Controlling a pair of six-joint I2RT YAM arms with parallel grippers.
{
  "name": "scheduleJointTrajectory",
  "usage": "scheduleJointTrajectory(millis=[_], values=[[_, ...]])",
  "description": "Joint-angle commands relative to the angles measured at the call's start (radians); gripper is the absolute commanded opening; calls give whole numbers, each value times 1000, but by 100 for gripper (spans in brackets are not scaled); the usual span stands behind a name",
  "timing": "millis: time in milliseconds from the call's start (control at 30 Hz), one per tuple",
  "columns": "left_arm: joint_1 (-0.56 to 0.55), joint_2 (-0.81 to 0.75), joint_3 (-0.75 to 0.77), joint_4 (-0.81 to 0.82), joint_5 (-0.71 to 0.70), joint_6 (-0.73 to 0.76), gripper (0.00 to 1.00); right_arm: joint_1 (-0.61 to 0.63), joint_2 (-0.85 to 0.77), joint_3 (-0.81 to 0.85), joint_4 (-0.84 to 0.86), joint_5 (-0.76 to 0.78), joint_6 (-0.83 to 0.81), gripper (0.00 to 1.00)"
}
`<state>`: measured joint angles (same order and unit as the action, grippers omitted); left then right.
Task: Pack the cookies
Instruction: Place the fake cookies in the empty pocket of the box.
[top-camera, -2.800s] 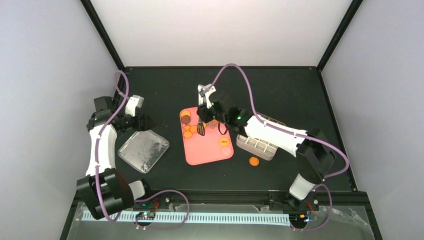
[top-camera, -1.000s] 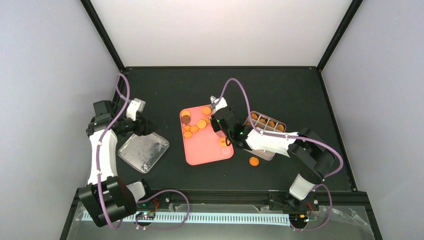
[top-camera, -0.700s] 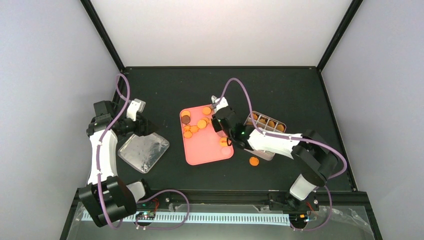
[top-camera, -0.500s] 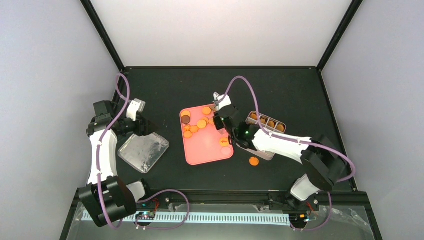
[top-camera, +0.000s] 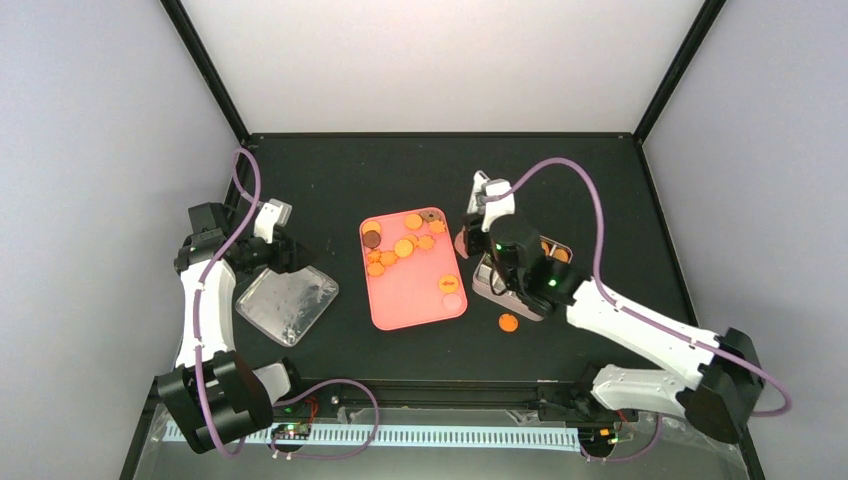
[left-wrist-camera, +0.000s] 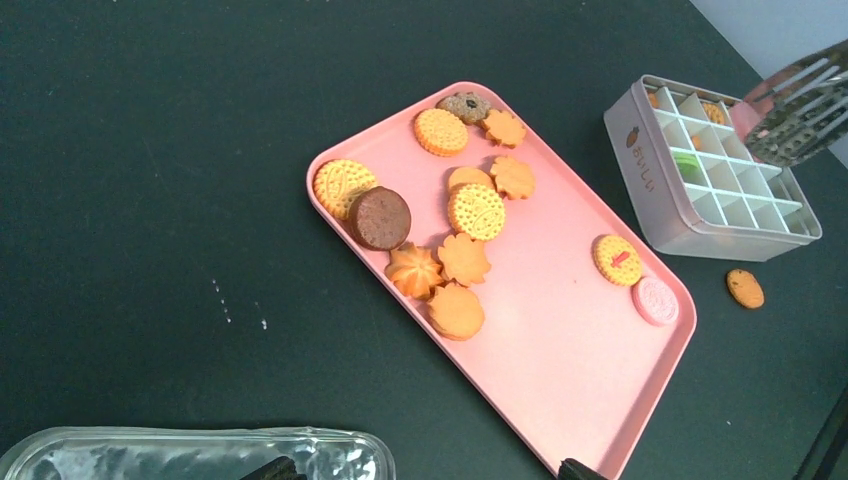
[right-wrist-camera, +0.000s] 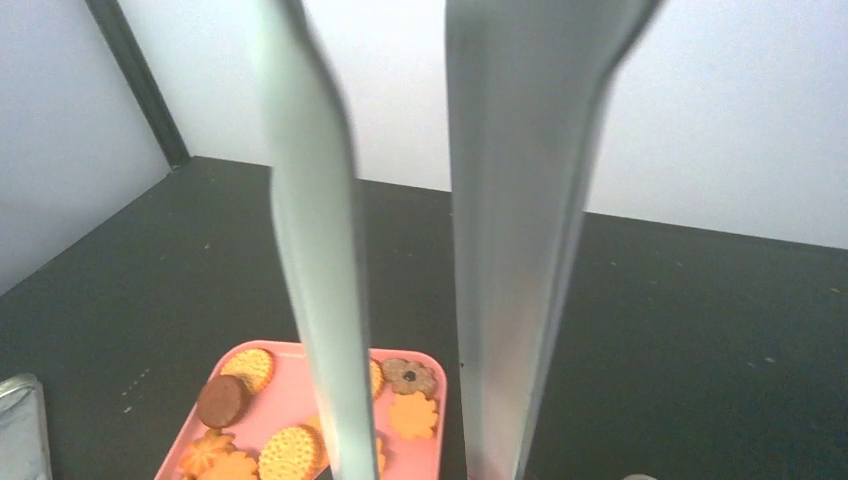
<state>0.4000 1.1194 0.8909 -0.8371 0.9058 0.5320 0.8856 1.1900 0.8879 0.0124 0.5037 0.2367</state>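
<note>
Several cookies (top-camera: 400, 245) (left-wrist-camera: 470, 210) (right-wrist-camera: 290, 450), mostly orange with one dark brown, lie on the pink tray (top-camera: 415, 300) (left-wrist-camera: 560, 370). A yellow and a pink cookie sit near its right edge. One orange cookie (top-camera: 508, 322) (left-wrist-camera: 745, 288) lies loose on the table. My right gripper (top-camera: 487, 212) is shut on the metal tongs (left-wrist-camera: 800, 100) (right-wrist-camera: 510, 250), whose tips hang over the gap between the tray and the grid box (top-camera: 497, 288) (left-wrist-camera: 700, 215). A pinkish bit shows at the tips; I cannot tell what it is. My left gripper (top-camera: 290, 250) (left-wrist-camera: 425, 470) is open and holds nothing.
A clear plastic lid (top-camera: 287, 300) (left-wrist-camera: 190, 455) lies on the black table left of the tray, under my left gripper. The grid box holds a few orange cookies and a green one. Black frame posts and pale walls ring the table.
My right arm has swung right, carrying the tongs from over the tray's top edge to above the gap between the tray and the grid box. The left arm and the cookies on the tray have not moved.
</note>
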Motion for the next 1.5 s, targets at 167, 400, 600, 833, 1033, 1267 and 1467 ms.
scheduleJointTrajectory(millis=[167, 400, 600, 833, 1033, 1267, 1467], values=[[8, 4, -16, 8, 11, 82, 68, -43, -224, -133, -186, 146, 97, 1], [7, 25, -30, 10, -9, 125, 68, -64, -251, -178, -216, 185, 121, 1], [7, 33, -31, -2, -19, 166, 67, -99, -239, -172, -203, 173, 110, 2], [3, 38, -28, 4, -12, 169, 68, -111, -220, -179, -186, 151, 108, 18], [-7, 36, -24, 13, -4, 154, 67, -126, -216, -173, -171, 136, 94, 28], [-10, 28, -24, 8, -1, 153, 68, -134, -221, -169, -169, 117, 90, 33], [-11, 20, -23, 5, 3, 156, 68, -136, -221, -171, -171, 113, 89, 37]])
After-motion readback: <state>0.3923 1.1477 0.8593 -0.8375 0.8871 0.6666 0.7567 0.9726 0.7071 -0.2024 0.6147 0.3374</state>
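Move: The right hand holds tongs with a pink cookie; the box it is bound for is about 12 cm to its right, 4 cm back and 23 cm below. At that low level, the pink tray is some 14 cm left and 3 cm back, and the loose orange cookie 8 cm right and 16 cm back. From the left hand the box lies roughly 48 cm right, level ahead, 15 cm below. The right hand carries the tong-held pink cookie about 10 cm right and 5 cm down over the box. ##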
